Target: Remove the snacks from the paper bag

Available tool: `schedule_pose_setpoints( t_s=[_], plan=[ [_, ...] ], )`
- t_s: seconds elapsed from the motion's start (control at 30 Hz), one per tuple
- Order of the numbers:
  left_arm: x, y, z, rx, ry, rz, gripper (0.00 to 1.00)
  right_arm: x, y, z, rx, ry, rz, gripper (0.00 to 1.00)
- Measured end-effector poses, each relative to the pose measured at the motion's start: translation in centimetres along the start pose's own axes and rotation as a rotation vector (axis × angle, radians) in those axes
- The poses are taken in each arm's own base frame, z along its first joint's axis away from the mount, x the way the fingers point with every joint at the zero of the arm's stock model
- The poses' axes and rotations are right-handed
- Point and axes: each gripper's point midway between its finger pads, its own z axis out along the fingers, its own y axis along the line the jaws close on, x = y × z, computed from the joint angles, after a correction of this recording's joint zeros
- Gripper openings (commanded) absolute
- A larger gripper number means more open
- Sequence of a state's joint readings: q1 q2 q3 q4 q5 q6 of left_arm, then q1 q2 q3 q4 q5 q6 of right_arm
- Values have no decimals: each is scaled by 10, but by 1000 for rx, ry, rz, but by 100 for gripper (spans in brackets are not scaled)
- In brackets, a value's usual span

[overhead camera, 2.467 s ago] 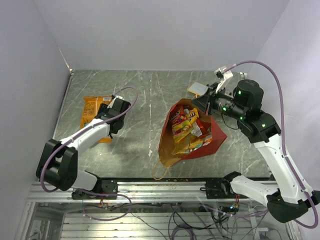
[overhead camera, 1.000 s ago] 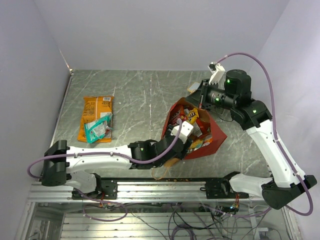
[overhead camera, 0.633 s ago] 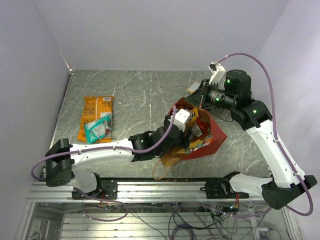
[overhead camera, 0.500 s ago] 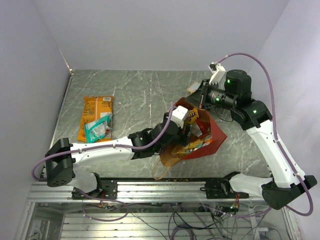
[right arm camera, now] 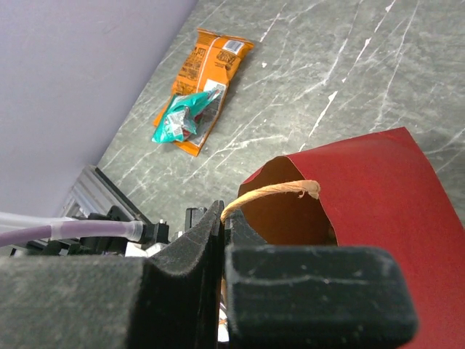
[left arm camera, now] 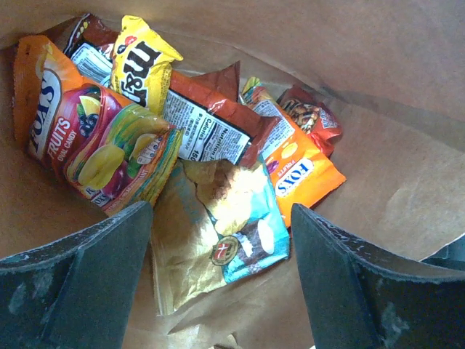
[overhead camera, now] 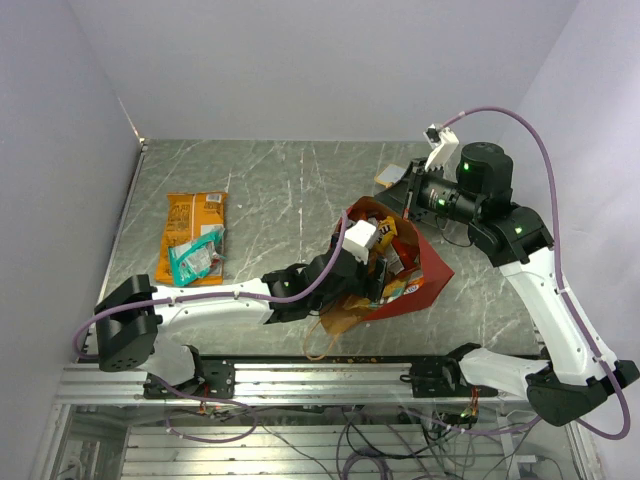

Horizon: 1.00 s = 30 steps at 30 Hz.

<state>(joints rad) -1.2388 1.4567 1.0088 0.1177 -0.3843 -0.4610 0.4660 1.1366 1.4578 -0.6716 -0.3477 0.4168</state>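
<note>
The red paper bag [overhead camera: 425,262] lies on the table with its mouth held up. My right gripper [overhead camera: 402,203] is shut on its tan loop handle [right arm camera: 275,190], and the pinch shows in the right wrist view [right arm camera: 224,218]. My left gripper [overhead camera: 378,262] is open and empty inside the bag's mouth. In the left wrist view it [left arm camera: 221,212] hovers over a teal-and-yellow packet [left arm camera: 236,233]. Around that lie an orange Fox's candy packet [left arm camera: 87,138], a yellow M&M's packet [left arm camera: 142,62], a dark-red chip bag [left arm camera: 211,123] and another orange Fox's packet [left arm camera: 299,173].
An orange chip bag [overhead camera: 190,222] and a teal packet [overhead camera: 195,255] lie on the table at the far left, also in the right wrist view [right arm camera: 207,69]. A white-and-tan card [overhead camera: 392,180] lies behind the bag. The bag's second handle [overhead camera: 320,340] hangs near the front rail.
My left arm has swung from the left of the table, leaving the teal packet on the orange chip bag, and reached into the bag's mouth. The right gripper still holds the handle.
</note>
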Motion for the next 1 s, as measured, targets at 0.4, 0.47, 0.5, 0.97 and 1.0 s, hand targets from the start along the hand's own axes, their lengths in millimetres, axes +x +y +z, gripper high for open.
schedule_pose_setpoints(
  t_s=[0.4,0.47,0.5,0.97,1.0],
  plan=[
    [5,3,3,-11,-3,-15,87,1,0,-2,-5,-6,-14,0],
    [4,6,-5,-8,-14,-24,86,1,1,-2,-6,-5,-13,0],
    [4,8,-10,-7,-19,-28,86,1,0,-1,-7,-5,-13,0],
    [17,10,9,-31,-3,7,66,-3,3,-1,-18,-27,0,0],
    [19,10,13,-37,1,16,68,-4,4,-1,-18,-29,0,0]
  ],
)
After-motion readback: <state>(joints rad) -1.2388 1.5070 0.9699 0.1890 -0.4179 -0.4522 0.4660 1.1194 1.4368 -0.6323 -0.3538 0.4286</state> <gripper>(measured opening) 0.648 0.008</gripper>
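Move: The gold-and-blue packet in the bag lies almost under the left gripper, about 8 cm below, 3 cm to the right and 1 cm ahead. At much the same depth, the fruit candy is some 6 cm ahead, level sideways; the brown packet about 4 cm ahead, 6 cm right; the small orange packet roughly 2 cm back, 9 cm right. From the right hand, the gold-and-blue packet is about 8 cm back, 4 cm right and 24 cm below. Inside the bag mouth the left hand first sinks about 1 cm, then swings some 2.5 cm left and slightly back while rising, and finally returns right and a little forward as it dips about 2.5 cm below its start, towards the gold-and-blue packet. Its wrist barely turns and the fingers narrow from nearly wide open to about two-thirds without shutting on anything, while the right hand stays put, still pinching the bag's handle. ##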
